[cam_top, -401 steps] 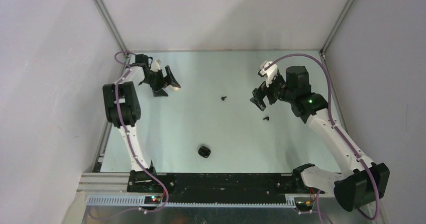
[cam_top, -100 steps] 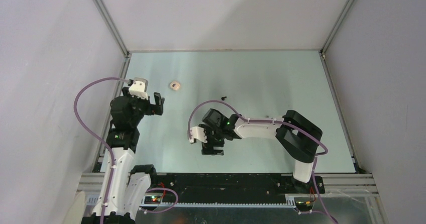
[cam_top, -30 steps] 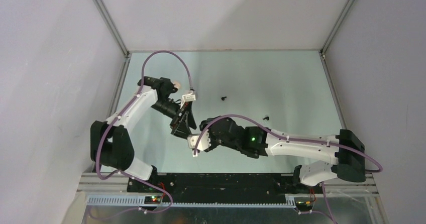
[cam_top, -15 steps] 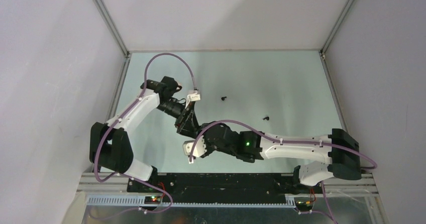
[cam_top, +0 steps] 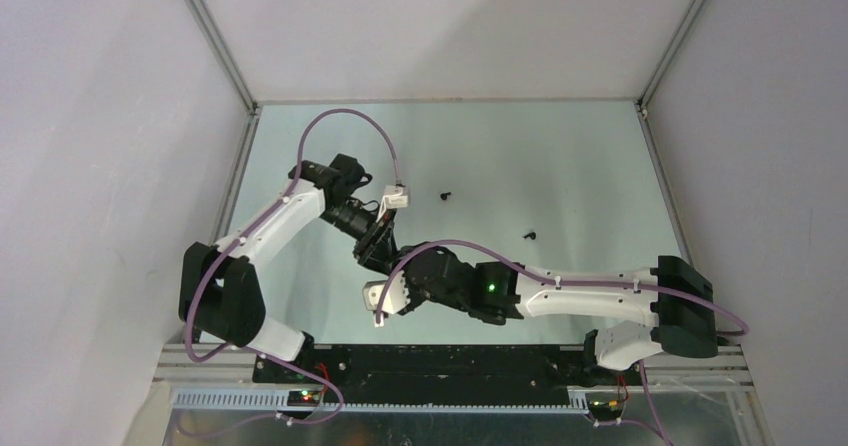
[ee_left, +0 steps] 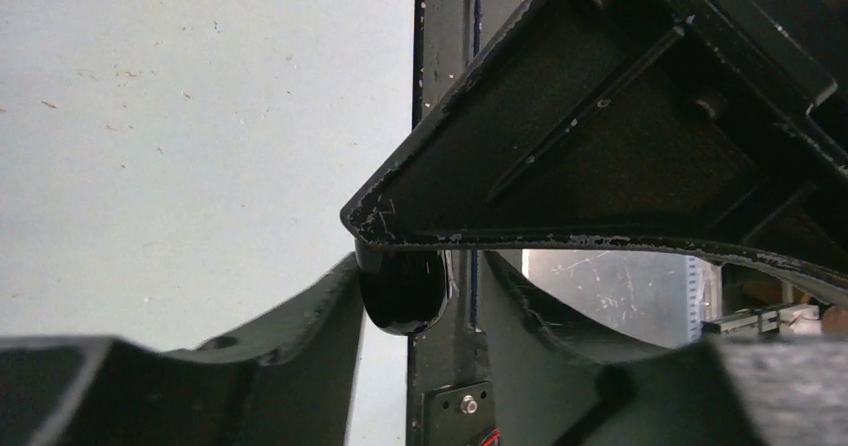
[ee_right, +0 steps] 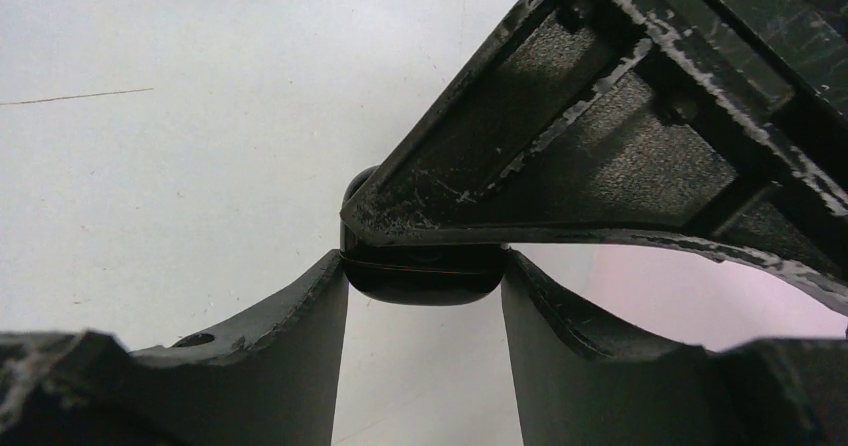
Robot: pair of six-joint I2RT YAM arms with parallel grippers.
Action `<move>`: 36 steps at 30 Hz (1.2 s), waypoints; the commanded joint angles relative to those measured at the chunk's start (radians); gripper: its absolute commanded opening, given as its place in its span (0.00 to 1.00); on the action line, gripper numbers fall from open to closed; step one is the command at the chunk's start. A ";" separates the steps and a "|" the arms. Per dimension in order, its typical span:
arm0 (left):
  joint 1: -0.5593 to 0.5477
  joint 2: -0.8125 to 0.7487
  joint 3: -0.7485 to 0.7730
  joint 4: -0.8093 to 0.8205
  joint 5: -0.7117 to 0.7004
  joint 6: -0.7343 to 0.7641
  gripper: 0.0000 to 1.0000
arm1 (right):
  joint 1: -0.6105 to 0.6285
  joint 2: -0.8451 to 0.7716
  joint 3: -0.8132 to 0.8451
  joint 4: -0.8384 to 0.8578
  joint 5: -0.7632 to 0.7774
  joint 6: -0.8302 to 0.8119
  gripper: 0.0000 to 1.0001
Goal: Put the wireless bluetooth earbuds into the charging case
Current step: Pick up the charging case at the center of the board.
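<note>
The charging case (ee_right: 420, 278) is black and glossy, and my right gripper (ee_right: 425, 296) is shut on it, both fingers against its sides. In the left wrist view the same case (ee_left: 400, 291) sits edge-on between the jaws of my left gripper (ee_left: 420, 311). It touches the left finger, and a small gap shows before the right finger. From above, the left gripper (cam_top: 377, 254) and the right gripper (cam_top: 398, 278) meet at the table's near middle and hide the case. Two black earbuds (cam_top: 446, 195) (cam_top: 530, 235) lie apart on the table, farther back.
The right gripper's finger (ee_left: 620, 136) fills the upper right of the left wrist view, and the left gripper's finger (ee_right: 600, 136) does the same in the right wrist view. The black base rail (cam_top: 450, 361) runs along the near edge. Metal posts stand at the back corners.
The left gripper has moved right and down to the right gripper, and its jaws have narrowed around the case. The right arm has shifted slightly left, its gripper now shut on the case.
</note>
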 commanded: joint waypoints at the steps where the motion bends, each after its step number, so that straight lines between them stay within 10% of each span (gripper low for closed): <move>1: -0.009 -0.020 -0.004 0.008 -0.006 0.006 0.47 | 0.007 -0.008 0.010 0.045 0.019 0.012 0.44; 13: -0.010 -0.008 0.007 -0.016 0.002 0.035 0.07 | 0.018 -0.004 0.010 0.058 0.041 0.013 0.52; 20: -0.011 -0.028 0.002 -0.008 -0.005 0.041 0.03 | 0.004 -0.031 0.011 0.032 0.013 0.049 0.97; 36: -0.007 -0.257 0.053 0.160 -0.177 -0.125 0.04 | -0.401 -0.276 0.225 -0.401 -0.877 0.310 0.99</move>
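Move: The black charging case hangs in the air in the right hand's grip, right at that hand's point. It also sits within about 1 cm of the left hand's point, between its still-parted fingers. On the board some 16 cm below lie two black earbuds: one about 14 cm ahead and 8 cm right of the left hand, the other roughly 8 cm ahead and 25 cm right. Left fingers close on the case; the right ones let go and rise some 7 cm, drawing off rightward. ##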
